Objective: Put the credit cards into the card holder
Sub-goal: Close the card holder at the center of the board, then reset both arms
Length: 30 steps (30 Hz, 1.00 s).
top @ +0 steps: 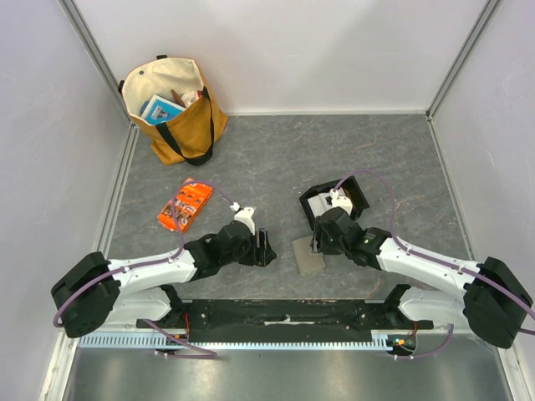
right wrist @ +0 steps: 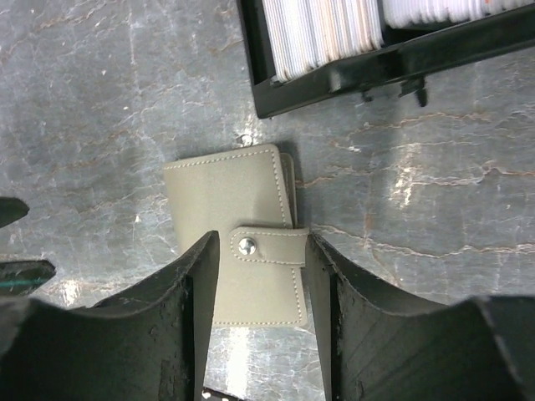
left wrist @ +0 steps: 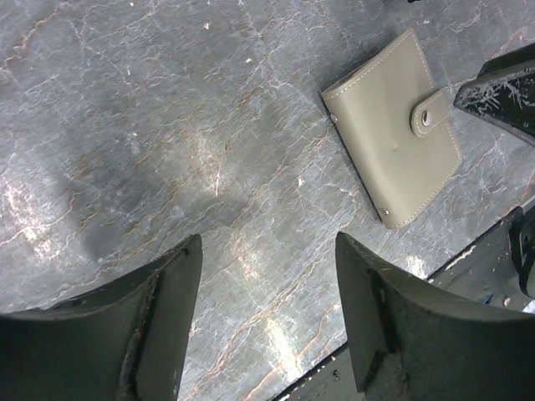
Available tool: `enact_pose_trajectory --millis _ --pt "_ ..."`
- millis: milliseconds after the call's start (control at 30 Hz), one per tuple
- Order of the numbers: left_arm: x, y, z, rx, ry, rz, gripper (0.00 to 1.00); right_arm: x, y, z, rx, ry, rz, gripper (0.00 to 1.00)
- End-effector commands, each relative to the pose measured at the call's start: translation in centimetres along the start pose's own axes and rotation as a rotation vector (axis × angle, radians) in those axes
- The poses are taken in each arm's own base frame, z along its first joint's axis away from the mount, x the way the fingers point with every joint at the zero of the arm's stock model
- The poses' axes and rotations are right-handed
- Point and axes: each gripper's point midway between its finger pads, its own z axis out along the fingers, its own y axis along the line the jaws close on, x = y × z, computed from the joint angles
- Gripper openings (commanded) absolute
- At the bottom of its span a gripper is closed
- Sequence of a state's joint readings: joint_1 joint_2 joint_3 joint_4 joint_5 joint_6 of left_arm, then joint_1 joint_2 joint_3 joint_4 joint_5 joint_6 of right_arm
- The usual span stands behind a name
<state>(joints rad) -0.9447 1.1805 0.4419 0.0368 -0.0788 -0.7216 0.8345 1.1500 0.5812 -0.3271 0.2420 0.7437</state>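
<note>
The card holder (top: 308,253) (left wrist: 393,125) (right wrist: 242,217) lies flat and closed on the grey table, its strap snapped shut. My right gripper (top: 320,242) (right wrist: 262,242) hangs directly over it, open, one finger on each side of the strap. One of its fingers (left wrist: 501,92) also shows in the left wrist view. My left gripper (top: 266,248) (left wrist: 267,242) is open over bare table just left of the holder, holding nothing. The credit cards (top: 320,203) (right wrist: 322,29), white and stacked on edge, stand in a black tray (top: 355,196) (right wrist: 334,83) just behind the holder.
A tan tote bag (top: 175,109) with items inside stands at the back left. An orange printed packet (top: 184,206) lies left of centre. A black rail (top: 284,313) runs along the near edge between the arm bases. Pale walls enclose the table.
</note>
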Motion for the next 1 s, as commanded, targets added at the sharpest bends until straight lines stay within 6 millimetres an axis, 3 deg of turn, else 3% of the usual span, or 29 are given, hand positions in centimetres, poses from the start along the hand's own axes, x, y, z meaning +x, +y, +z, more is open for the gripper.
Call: enact_pose_trajectory --millis 0,133,233,400,433,567,633,800,967 --pt "-0.9 -0.3 -0.8 -0.016 -0.024 -0.027 0.74 0.1 -1.6 0.6 0.066 0.006 0.021 0.54" --pt "-0.7 0.1 -1.5 -0.035 -0.012 -0.04 0.85 1.7 -0.9 1.9 0.018 0.068 0.013 0.54" --pt "-0.7 0.6 -2.1 -0.059 -0.014 -0.057 0.88 2.3 1.3 2.3 -0.073 0.114 0.05 0.54" --pt "-1.1 2.2 -3.4 -0.13 -0.029 -0.104 0.9 1.4 4.4 1.1 -0.204 0.089 0.105 0.51" --pt "-1.3 2.3 -3.7 -0.132 -0.036 -0.117 0.9 0.9 4.3 0.8 -0.191 0.075 0.106 0.51" --pt "-2.1 3.2 -4.5 -0.144 -0.045 -0.161 0.91 -2.2 2.5 -1.5 -0.113 -0.06 0.087 0.58" --pt "-2.7 3.6 -4.7 -0.149 -0.046 -0.189 0.91 -4.0 0.6 -2.5 -0.028 -0.153 0.079 0.64" --pt "-4.5 4.0 -5.2 -0.199 -0.08 -0.189 0.92 -5.2 -4.3 -3.6 0.134 -0.214 0.118 0.88" --pt "-6.6 4.3 -5.8 -0.243 -0.135 -0.177 0.93 -6.9 -9.0 -5.7 0.241 -0.329 0.214 0.98"
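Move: The closed card holder lies right by the right hand, its middle about 2 cm to the left, 1 cm back and 3 cm below. The black card box stands beyond it, some 13 cm ahead of the right hand and 4 cm to its right, also about 3 cm below. From the left hand the card holder is some 11 cm to the right, 1 cm back and 4 cm below. Over the closed card holder the right hand, half open, dips about 3 cm and sweeps roughly 3.5 cm left, nudging the holder that way. It then rises and swings right and forward towards the card box, opening wide and turning clockwise. The left hand draws away left about 6.5 cm, opening fully, turning counter-clockwise and rising, with the lift mostly late. ##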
